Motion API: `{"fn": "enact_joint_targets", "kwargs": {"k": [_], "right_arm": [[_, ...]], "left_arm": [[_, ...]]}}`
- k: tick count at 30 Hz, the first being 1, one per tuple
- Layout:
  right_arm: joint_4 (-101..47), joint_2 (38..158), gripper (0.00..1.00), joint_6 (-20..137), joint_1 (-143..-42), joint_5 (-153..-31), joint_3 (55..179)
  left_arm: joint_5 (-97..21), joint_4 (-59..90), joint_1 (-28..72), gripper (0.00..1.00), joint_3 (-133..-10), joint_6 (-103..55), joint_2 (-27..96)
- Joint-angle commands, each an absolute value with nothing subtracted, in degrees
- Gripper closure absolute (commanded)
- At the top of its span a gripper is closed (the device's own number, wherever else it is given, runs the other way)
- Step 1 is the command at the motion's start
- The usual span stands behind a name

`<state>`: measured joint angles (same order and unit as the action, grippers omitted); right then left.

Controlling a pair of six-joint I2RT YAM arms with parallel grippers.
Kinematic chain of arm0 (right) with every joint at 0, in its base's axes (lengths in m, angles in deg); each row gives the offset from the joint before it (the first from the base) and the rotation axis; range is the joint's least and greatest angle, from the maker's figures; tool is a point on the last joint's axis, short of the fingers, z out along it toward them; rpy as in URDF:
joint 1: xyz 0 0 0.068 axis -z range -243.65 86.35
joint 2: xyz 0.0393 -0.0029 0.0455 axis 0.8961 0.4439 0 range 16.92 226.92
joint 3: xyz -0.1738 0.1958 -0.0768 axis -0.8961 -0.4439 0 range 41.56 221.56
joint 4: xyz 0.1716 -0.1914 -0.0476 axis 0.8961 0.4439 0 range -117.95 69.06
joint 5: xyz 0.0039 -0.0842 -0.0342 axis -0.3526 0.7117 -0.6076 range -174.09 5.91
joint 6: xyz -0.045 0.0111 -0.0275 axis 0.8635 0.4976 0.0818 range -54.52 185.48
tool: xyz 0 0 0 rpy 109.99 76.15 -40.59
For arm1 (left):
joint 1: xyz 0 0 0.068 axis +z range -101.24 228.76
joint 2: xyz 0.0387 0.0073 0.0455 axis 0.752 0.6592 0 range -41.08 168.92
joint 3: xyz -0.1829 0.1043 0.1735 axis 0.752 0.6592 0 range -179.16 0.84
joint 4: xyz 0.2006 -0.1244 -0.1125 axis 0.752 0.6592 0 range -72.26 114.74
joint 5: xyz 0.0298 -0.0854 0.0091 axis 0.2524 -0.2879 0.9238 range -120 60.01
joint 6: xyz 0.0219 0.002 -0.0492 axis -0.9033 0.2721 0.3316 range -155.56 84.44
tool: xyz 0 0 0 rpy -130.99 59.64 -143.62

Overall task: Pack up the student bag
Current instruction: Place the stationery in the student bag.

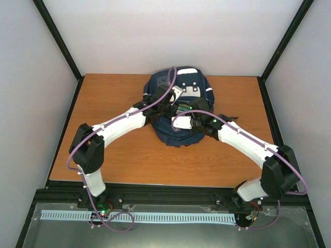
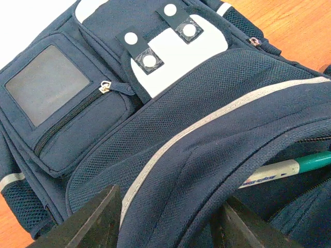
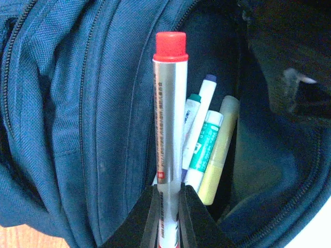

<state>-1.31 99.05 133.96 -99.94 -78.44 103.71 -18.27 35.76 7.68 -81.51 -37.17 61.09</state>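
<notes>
The student bag [image 1: 181, 88], navy with pale stripes and a white patch, lies at the table's far middle with its top compartment open toward the arms. My left gripper [image 1: 173, 103] is shut on the bag's upper opening edge [image 2: 170, 199]; the fabric fold fills the gap between its fingers [image 2: 98, 219]. My right gripper [image 3: 168, 206] is shut on a silver marker [image 3: 169, 103] with a red cap, which points into the open compartment. Inside lie a blue-capped white pen [image 3: 200, 113], a green-labelled marker [image 3: 205, 147] and a yellow highlighter [image 3: 220, 150].
The wooden table [image 1: 119, 150] shows bare on both sides of the bag and in front of it. Black frame posts and white walls close in the sides and back. A zipped front pocket [image 2: 62, 119] with a clear window faces the left wrist camera.
</notes>
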Motion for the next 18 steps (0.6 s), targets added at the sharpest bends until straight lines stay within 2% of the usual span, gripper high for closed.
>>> {"fn": "enact_joint_targets", "kwargs": {"k": [1,15,16,18], "right_arm": [[-8.2,100.0,0.97,138.6,-100.6,-77.9,101.2],[-24.7,111.1,0.97,139.5,-100.5,-71.5,101.2],[-25.6,111.9,0.95,139.0,-100.5,-71.0,101.8],[-27.6,113.3,0.85,138.0,-100.5,-69.7,102.6]], "left_arm": [[-19.3,34.9,9.3,0.53,-85.5,-35.2,61.4],[-23.4,35.6,12.2,0.53,-86.1,-31.7,61.3],[-23.4,35.6,12.2,0.53,-86.1,-31.7,61.3],[-23.2,35.7,12.2,0.53,-86.1,-31.8,61.2]]}}
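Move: Just ahead of the right hand, which already holds the red-capped marker, the stationery in the open student bag lies about 5 cm forward, 2 cm left and 7 cm below. The bag's rim, pinched by the left fingers, is some 8 cm ahead, 6 cm left and 3 cm above; the white face patch is about 13 cm ahead, 1 cm right and 5 cm below. From the left hand, the stationery lies roughly 3 cm back, 4 cm right and 9 cm below. Reaching into the bag opening, the right hand speeds up forward and down, about 5 cm each way and slightly left, bringing the marker towards the stationery while the fingers keep their hold. The left hand keeps the rim pinched, easing about 1 cm forward and left with a slight turn. ##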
